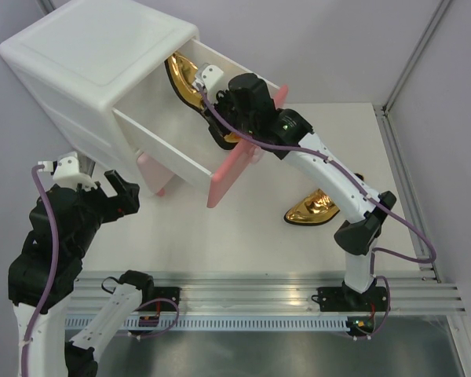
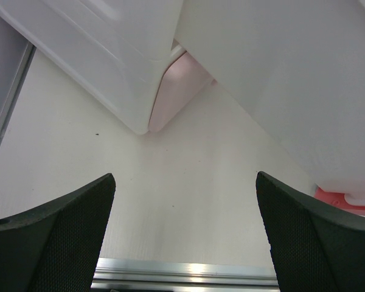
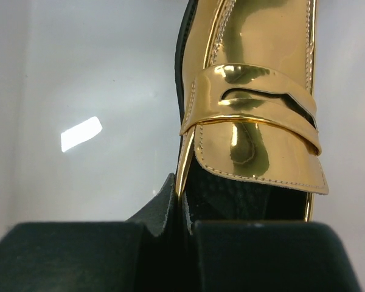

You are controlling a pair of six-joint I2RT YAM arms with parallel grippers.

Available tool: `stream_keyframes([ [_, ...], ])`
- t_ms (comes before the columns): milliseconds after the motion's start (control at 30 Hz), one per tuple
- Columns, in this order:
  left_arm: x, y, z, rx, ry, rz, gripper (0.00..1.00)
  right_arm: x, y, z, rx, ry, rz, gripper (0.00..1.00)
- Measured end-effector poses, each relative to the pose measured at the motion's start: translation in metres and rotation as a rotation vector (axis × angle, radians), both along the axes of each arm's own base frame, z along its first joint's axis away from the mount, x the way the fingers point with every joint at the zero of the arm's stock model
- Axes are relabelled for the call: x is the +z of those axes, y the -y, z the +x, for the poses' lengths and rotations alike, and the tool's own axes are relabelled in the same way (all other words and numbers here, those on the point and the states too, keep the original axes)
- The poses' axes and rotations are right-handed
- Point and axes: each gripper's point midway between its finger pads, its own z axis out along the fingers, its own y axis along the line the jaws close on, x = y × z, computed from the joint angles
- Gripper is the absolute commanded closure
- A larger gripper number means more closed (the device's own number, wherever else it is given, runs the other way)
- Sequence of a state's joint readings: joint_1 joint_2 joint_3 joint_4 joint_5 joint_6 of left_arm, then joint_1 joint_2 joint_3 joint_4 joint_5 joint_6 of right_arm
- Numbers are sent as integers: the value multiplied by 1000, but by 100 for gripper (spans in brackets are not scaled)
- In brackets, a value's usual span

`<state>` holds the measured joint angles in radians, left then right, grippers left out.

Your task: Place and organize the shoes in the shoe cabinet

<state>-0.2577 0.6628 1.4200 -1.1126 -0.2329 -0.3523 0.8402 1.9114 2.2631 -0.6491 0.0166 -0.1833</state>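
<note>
The white shoe cabinet (image 1: 94, 63) stands at the back left, its upper drawer (image 1: 169, 153) pulled far out with the pink front (image 1: 234, 169) toward me. My right gripper (image 1: 206, 93) reaches down into that drawer. It is shut on the side wall of a shiny gold shoe (image 3: 255, 91), which is held about level, toe to the back, over the drawer's white floor. The same gold shoe (image 1: 184, 78) shows in the top view at the drawer's back. A second gold shoe (image 1: 314, 208) lies on the table beside the right arm. My left gripper (image 2: 185, 176) is open and holds nothing, high in front of the cabinet.
The cabinet's pale pink lower front (image 2: 176, 91) is closed, and the open drawer's underside (image 2: 280, 73) overhangs the table to the right of it. An aluminium rail (image 1: 259, 294) runs along the near edge. Grey walls close in the back and sides.
</note>
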Motion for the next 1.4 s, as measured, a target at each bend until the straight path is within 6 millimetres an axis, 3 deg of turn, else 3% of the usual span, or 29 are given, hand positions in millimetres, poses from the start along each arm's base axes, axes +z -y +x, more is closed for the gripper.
stream_keyframes([
  [467,-1,1,3,0,-11,3,0,-5,15,11,80,199,-246,91],
  [600,-2,1,4,0,-16,5,0,-5,17,12,76,211,-261,77],
  [800,-3,2,7,0,-25,7,0,8,16,17,52,249,-233,76],
  [1000,-2,2,7,0,-22,7,0,13,17,21,33,255,-210,86],
  [1167,-2,2,7,1,-22,7,0,15,20,24,19,249,-196,85],
  [1233,-2,2,7,0,-23,7,0,17,20,24,17,247,-188,78],
  [1400,3,1,7,2,-13,5,0,32,18,22,16,253,-124,45],
])
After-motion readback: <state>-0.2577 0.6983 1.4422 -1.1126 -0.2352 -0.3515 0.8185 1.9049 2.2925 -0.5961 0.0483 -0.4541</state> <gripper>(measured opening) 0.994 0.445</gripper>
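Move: The right hand has the gold shoe by the left rim of its opening, the shoe's middle roughly 4 cm ahead, 4 cm left and 3 cm below; its place on the upper drawer's floor lies about 2 cm ahead, 3 cm left and 8 cm down. From the hand, the pink drawer front is some 7 cm back, 8 cm right and 6 cm lower, the far side wall about 11 cm ahead and 4 cm right. The gold shoe lies roughly 22 cm ahead and 17 cm right of the left hand, about level with it. Still pinching the gold shoe's rim, the right hand rolls about 20 degrees around its own pointing direction so that its left side sinks, easing 2 cm or so forward and right towards the drawer's far side wall and barely down, and its fingers start to open late in that roll. It then rises nearly 4 cm off the shoe, the fingers first parting a little, narrowing slightly, then spreading to nearly half open as they let the rim go. ##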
